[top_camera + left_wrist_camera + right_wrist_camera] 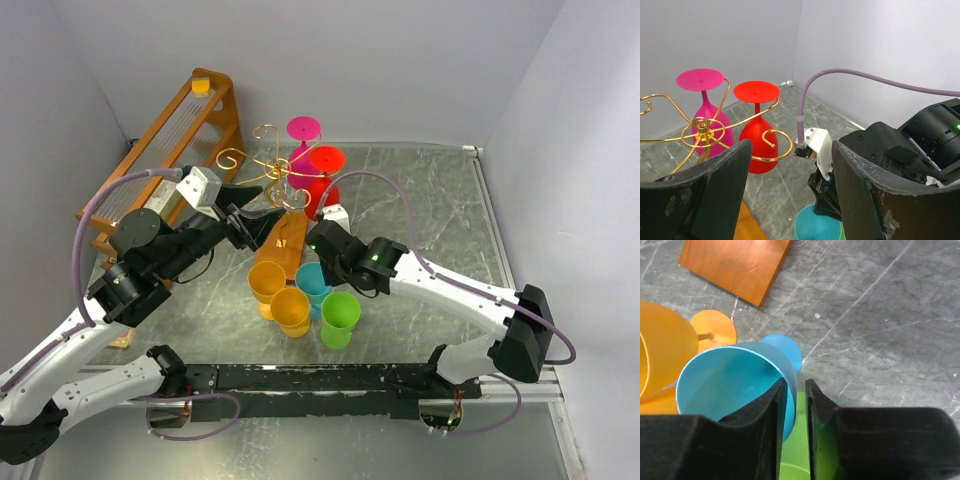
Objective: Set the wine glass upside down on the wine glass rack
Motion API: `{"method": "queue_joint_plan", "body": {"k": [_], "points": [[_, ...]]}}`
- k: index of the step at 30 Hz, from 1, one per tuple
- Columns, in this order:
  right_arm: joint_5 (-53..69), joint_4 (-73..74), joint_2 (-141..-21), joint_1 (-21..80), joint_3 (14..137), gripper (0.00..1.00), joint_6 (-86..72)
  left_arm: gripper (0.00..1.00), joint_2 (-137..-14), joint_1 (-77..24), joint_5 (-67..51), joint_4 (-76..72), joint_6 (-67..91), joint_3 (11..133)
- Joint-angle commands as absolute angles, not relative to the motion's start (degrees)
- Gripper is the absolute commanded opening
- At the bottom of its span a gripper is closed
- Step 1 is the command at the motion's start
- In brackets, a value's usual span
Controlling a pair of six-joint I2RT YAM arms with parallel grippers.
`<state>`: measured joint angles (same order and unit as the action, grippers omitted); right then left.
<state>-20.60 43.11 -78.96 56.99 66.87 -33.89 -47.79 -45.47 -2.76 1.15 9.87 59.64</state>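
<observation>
The wine glass rack (275, 172) is a gold wire tree on a small wooden base (283, 243). A pink glass (305, 128) and a red glass (326, 160) hang upside down on it; they also show in the left wrist view, pink (705, 115) and red (757, 125). My right gripper (318, 266) straddles the rim of an upright blue wine glass (725, 385), one finger inside the bowl and one outside, jaws nearly together (796, 387). My left gripper (790, 200) is open and empty beside the rack, above its base.
Two yellow glasses (267, 282) (291, 310) and a green glass (340, 318) stand upright around the blue one. A larger slanted orange wooden shelf rack (170, 140) stands at the back left against the wall. The right arm's purple cable (865, 77) arcs past the rack.
</observation>
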Motion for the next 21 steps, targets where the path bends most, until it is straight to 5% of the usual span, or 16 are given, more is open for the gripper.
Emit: {"method": "queue_joint_plan", "body": {"k": [1,7,21], "points": [[-25.57,41.88,-79.79,58.05,68.85,0.18,-32.86,0.75,-47.72,-45.59,-2.47,1.2,9.67,62.01],[-26.91,42.82,-79.65,58.36,70.16,0.01,-32.17,0.75,-47.81,-45.61,-2.15,1.16,9.69,62.06],[-39.22,45.63,-68.14,58.48,68.75,0.0,-35.74,0.78,-48.07,-45.61,-1.55,0.96,10.69,61.88]]}}
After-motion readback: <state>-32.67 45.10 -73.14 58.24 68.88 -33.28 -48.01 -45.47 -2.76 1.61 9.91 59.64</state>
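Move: The right gripper has its part-open fingers astride the blue wine glass's right rim, so the glass's middle is about 4 cm left, level fore-and-aft and 7 cm below. The green glass stands roughly 7 cm back and 2 cm right; the near orange glass about 6 cm back and 9 left, the far orange one level and 13 left, all at the blue glass's height. From the left gripper, the blue glass is some 9 cm right, level fore-and-aft and 30 below. Close the right gripper's part-open fingers fully onto the blue glass's right rim, one pad inside the bowl and one outside, easing about 1 cm forward as they shut. Keep the pinch and lift, speeding up, to about 5 cm higher, drifting some 3 cm right, away from the orange glasses, while the fingertips tilt up about 10 degrees. ##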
